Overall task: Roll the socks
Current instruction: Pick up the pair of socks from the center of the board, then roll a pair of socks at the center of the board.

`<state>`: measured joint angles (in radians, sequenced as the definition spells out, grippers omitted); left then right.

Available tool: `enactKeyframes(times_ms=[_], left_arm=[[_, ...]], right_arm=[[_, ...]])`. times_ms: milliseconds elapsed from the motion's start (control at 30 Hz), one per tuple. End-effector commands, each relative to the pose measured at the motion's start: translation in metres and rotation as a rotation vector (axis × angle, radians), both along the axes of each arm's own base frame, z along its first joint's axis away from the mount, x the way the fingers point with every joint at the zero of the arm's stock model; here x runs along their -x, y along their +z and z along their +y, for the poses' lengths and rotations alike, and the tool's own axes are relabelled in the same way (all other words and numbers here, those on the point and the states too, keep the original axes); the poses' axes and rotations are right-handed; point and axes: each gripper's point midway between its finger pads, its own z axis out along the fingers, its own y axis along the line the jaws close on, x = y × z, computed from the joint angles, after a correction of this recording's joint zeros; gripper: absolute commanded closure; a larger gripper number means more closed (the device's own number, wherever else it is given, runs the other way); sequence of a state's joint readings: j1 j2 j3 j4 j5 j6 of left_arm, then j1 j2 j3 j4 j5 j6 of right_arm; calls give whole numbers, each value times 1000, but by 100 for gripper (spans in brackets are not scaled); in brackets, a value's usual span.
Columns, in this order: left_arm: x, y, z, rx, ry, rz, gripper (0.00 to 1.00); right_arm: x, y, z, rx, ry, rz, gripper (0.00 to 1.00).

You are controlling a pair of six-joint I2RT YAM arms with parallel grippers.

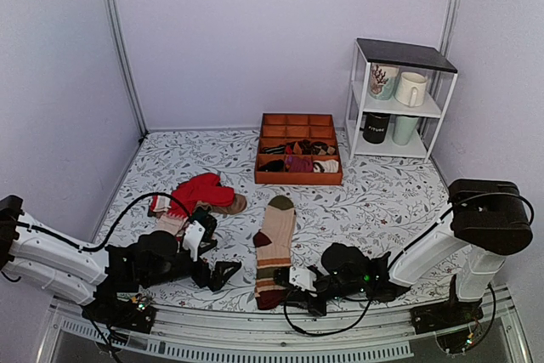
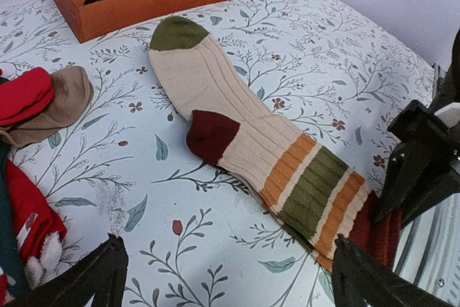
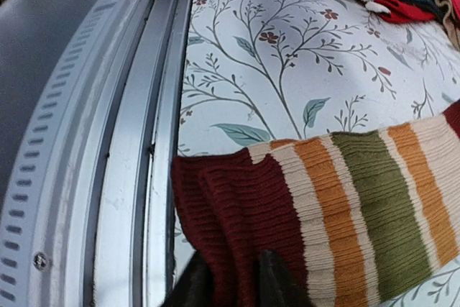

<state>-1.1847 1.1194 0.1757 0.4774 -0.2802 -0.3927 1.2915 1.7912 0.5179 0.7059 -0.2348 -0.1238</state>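
Note:
The socks (image 1: 274, 248) lie flat as a stacked pair in the middle of the table. The olive toe points to the far side and the dark maroon cuff to the near edge. In the left wrist view the socks (image 2: 237, 116) stretch from upper left to lower right. My left gripper (image 1: 224, 272) is open and empty, low over the cloth just left of the striped part, with its fingers (image 2: 93, 282) wide apart. My right gripper (image 1: 295, 292) is at the cuff. In the right wrist view the right gripper (image 3: 233, 282) is shut on a raised fold of the maroon cuff (image 3: 230, 206).
Bright red socks and a tan one (image 1: 200, 193) lie in a pile to the left. A wooden divided tray (image 1: 297, 178) holding small sock bundles stands behind. A white shelf with mugs (image 1: 399, 99) is at the back right. A metal rail (image 3: 122, 141) runs along the near table edge, close to the cuff.

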Motion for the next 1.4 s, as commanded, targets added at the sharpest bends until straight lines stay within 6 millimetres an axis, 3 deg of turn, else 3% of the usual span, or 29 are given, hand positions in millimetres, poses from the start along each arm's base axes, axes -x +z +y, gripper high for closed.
enactKeyframes(times_ms=[0, 67, 167, 333, 600, 833, 1000, 1300, 1367], left_arm=[[6, 7, -9, 28, -43, -18, 1], [7, 9, -12, 32, -61, -29, 1], [15, 12, -20, 41, -136, -52, 4], [36, 19, -40, 72, -306, -85, 7], [55, 8, -60, 40, -469, -73, 9], [56, 2, -74, 11, -516, -78, 7], [63, -18, -81, -33, -561, -34, 8], [66, -44, -91, -70, -593, 14, 34], [66, -47, -93, -69, -594, 18, 45]], right_arm=[[1, -15, -8, 58, -39, 39, 95], [2, -17, -10, 70, -57, 77, 100], [3, -21, -11, 97, -84, 170, 100], [-8, -34, -13, 157, -182, 462, 100], [-19, -53, -25, 322, -358, 821, 100], [-15, -63, -28, 378, -399, 933, 100], [-16, -63, -27, 378, -404, 943, 100], [-15, -65, -27, 387, -401, 942, 100], [-15, -66, -29, 393, -403, 944, 100]])
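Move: The socks' dark red cuff, lying nearest the robot, is about 11 cm to the left hand's right, 6 cm back and 6 cm below it. The striped leg of the socks begins just beyond, its middle roughly 10 cm ahead of the cuff's; the pile of red hats is some 25 cm ahead of the left hand and 7 cm to its left. The right fingers are already around the cuff's right part, so its middle is about 3 cm to their left, level in depth and some 1 cm lower. The right hand finishes closing to pinch the dark red cuff, then draws it about 3 cm forward while rolling some 50 degrees, its top tipping forward, and holds there. Meanwhile the left hand swings in towards the cuff from its left side, going right about 8 cm and back about 6 cm as it turns some 30 degrees clockwise, and late on sinks about 5 cm, its fingers starting to close around the cuff's left part without shutting. ##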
